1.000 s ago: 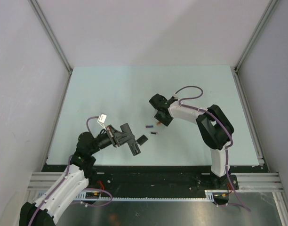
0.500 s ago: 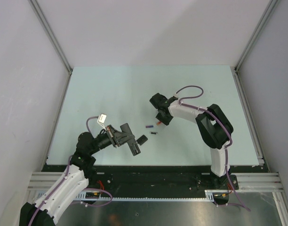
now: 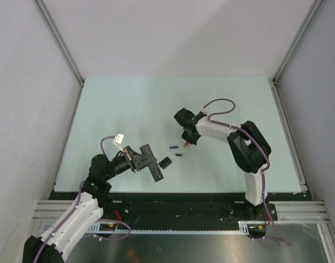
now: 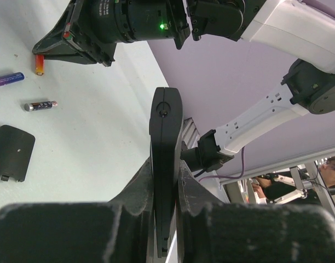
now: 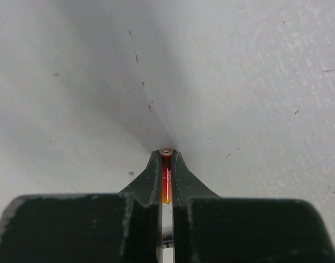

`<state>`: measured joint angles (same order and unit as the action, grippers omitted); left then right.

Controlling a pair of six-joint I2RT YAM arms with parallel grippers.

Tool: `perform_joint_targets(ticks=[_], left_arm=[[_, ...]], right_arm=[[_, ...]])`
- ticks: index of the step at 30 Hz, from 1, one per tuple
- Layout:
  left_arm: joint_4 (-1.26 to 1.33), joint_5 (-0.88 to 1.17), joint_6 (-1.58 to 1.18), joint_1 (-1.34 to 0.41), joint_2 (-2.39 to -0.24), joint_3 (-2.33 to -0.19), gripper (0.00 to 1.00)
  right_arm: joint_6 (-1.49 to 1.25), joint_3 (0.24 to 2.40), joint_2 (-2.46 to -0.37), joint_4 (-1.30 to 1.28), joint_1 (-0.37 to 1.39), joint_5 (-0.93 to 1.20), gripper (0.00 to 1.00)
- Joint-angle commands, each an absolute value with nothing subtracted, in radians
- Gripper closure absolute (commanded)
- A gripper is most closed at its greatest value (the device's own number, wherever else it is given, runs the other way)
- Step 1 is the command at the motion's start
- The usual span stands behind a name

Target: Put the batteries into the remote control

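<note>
My left gripper [image 3: 148,160] is shut on the slim black remote control [image 3: 152,164] and holds it on edge above the table; the left wrist view shows the remote [image 4: 165,159] clamped between the fingers. The black cover piece [image 3: 165,161] lies just right of it, and also shows in the left wrist view [image 4: 12,152]. The blue-purple battery [image 3: 172,147] and the dark battery [image 3: 179,155] lie on the table. My right gripper [image 3: 186,141] is low at the table, shut on the red battery [image 5: 166,175], whose end shows at the fingertips.
The pale green table [image 3: 129,109] is bounded by grey walls and metal rails at left [image 3: 69,137] and right [image 3: 290,137]. The right arm's purple cable [image 3: 219,104] loops above its wrist.
Almost nothing differs. The right gripper stays at the red battery and the left gripper keeps holding the remote still.
</note>
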<state>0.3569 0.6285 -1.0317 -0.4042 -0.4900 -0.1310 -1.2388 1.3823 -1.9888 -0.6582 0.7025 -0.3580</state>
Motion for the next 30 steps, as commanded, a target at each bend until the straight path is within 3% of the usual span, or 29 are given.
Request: perform_joint_targets(ticks=[1, 7, 11, 21, 30], left_arm=[[0.394, 0.614, -1.049, -0.410, -0.480, -0.132, 1.00], [0.393, 0.595, -1.043, -0.410, -0.517, -0.144, 1.00], [0.394, 0.566, -1.026, -0.410, -0.590, -0.182, 1.00], [0.402, 0.531, -0.979, -0.414, -0.802, -0.372, 1.00], [0.508, 0.561, -1.054, -0.420, -0.971, -0.456, 1.00]], right_arm=[[-1.134, 1.353, -1.978, -0.650, 0.696, -0.406, 1.00], [-0.766, 1.278, -1.843, -0.586, 0.722, -0.526, 1.00], [-0.609, 1.138, -1.575, -0.447, 0.761, -0.528, 1.00], [-0.353, 0.989, -1.129, -0.235, 0.954, -0.364, 1.00], [-0.299, 0.977, -1.086, -0.121, 1.164, -0.472, 1.00]])
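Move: The right fingers already pinch the red battery at the table. From them the remote control, held in the left hand, lies some 18 cm back, 15 cm left and 17 cm higher. On the table, the blue battery is about 6 cm left and 2 cm back, the black battery 4 cm left and 6 cm back, the battery cover 10 cm left and 10 cm back. From the left hand the red battery lies roughly 18 cm ahead, 15 cm right and 17 cm below. Right hand lifts the pinched battery about 25 cm and back, fingers tipping up; left carries the remote 7 cm forward. ##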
